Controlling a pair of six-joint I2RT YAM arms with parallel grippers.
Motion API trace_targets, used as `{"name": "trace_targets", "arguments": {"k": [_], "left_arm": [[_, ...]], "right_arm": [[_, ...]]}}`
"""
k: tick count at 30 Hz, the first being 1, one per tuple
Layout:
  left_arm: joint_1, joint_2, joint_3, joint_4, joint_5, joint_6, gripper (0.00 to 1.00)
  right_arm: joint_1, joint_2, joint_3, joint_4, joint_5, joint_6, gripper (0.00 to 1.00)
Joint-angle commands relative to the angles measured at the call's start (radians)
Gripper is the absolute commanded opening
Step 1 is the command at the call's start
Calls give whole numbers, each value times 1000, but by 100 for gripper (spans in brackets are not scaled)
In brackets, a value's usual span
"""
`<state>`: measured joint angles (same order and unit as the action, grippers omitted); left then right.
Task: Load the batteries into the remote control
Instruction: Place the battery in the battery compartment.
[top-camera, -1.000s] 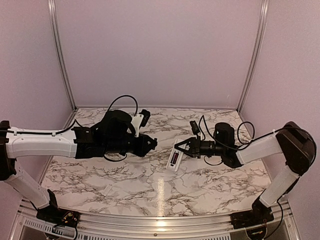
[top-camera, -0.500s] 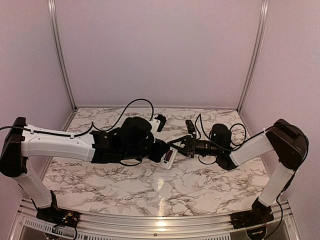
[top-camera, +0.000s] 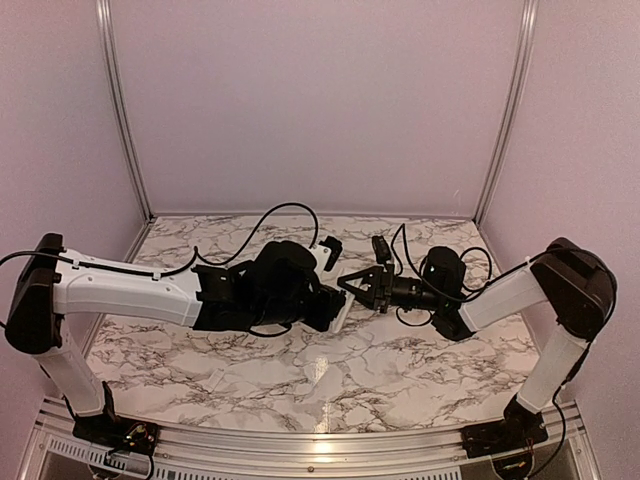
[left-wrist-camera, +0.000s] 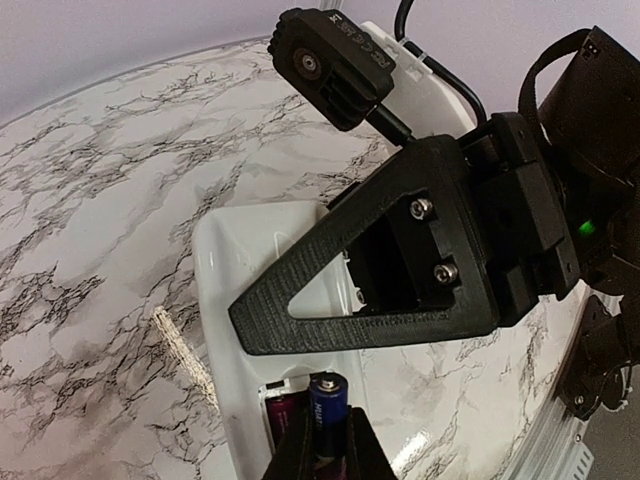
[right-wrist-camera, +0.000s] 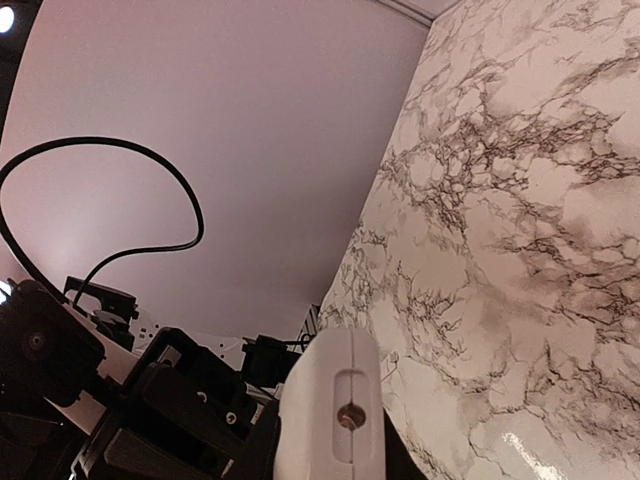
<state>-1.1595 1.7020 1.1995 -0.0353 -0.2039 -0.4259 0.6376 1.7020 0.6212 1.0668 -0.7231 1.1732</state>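
Observation:
My right gripper (top-camera: 358, 284) is shut on the white remote control (left-wrist-camera: 240, 300) and holds it above the table, back side up, with its battery bay open. One black finger (left-wrist-camera: 380, 290) of it crosses the remote. A maroon battery (left-wrist-camera: 280, 412) lies in the bay. My left gripper (left-wrist-camera: 328, 430) is shut on a dark blue battery (left-wrist-camera: 327, 390), its tip at the bay's free slot beside the maroon one. In the right wrist view the remote's end (right-wrist-camera: 335, 390) faces the camera between the right gripper's (right-wrist-camera: 330, 455) fingers. In the top view my left gripper (top-camera: 325, 305) covers most of the remote (top-camera: 342, 314).
The marble table (top-camera: 300, 370) lies below both arms. Pale walls with aluminium posts (top-camera: 120, 110) close the back and sides. A black cable (top-camera: 280, 215) loops above the left wrist. The right wrist camera (left-wrist-camera: 335, 55) sits just behind the remote.
My left arm has swung right until its gripper meets the remote. My right gripper has shifted left with the remote and turned it toward the left gripper.

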Motion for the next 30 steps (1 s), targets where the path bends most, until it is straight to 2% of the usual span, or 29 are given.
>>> {"name": "trace_targets", "arguments": {"k": [1, 4, 9, 14, 22, 24, 26, 28, 30], "left_arm": [[-9, 28, 28, -47, -46, 13, 0], [-11, 38, 40, -69, -62, 14, 1], [-12, 37, 48, -92, -90, 20, 16], [-12, 21, 48, -99, -106, 33, 24], [-11, -26, 38, -102, -101, 38, 28], [-10, -62, 27, -97, -102, 36, 32], [-9, -113, 4, -90, -110, 29, 47], [0, -176, -34, -72, -109, 8, 68], [16, -235, -86, -40, -57, -13, 82]], "right_arm": [[11, 14, 13, 94, -1, 45, 0], [11, 11, 12, 96, -4, 47, 0], [11, 10, 15, 82, -10, 39, 0], [11, 9, 11, 75, -11, 32, 0], [11, 10, 6, 70, -18, 19, 0], [11, 11, 2, 69, -20, 6, 0], [11, 12, -5, 72, -23, -6, 0], [11, 12, -10, 68, -25, -20, 0], [11, 11, -13, 70, -29, -33, 0]]}}
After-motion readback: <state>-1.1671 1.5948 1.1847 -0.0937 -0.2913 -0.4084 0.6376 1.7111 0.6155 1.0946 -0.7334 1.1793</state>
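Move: The left hand still grips the blue battery right at the remote's battery compartment, whose middle lies about 1 cm ahead, 2 cm to its right and 2 cm below. The right gripper's fingertips, clamped on the remote, are some 5 cm ahead of the left hand, 3 cm to its right and 1 cm lower. From the right hand the compartment lies about 4 cm back, 1 cm to the left and 1 cm below. Left fingers open wide, releasing the battery, and back off about 4 cm up and left while right holds the remote. ##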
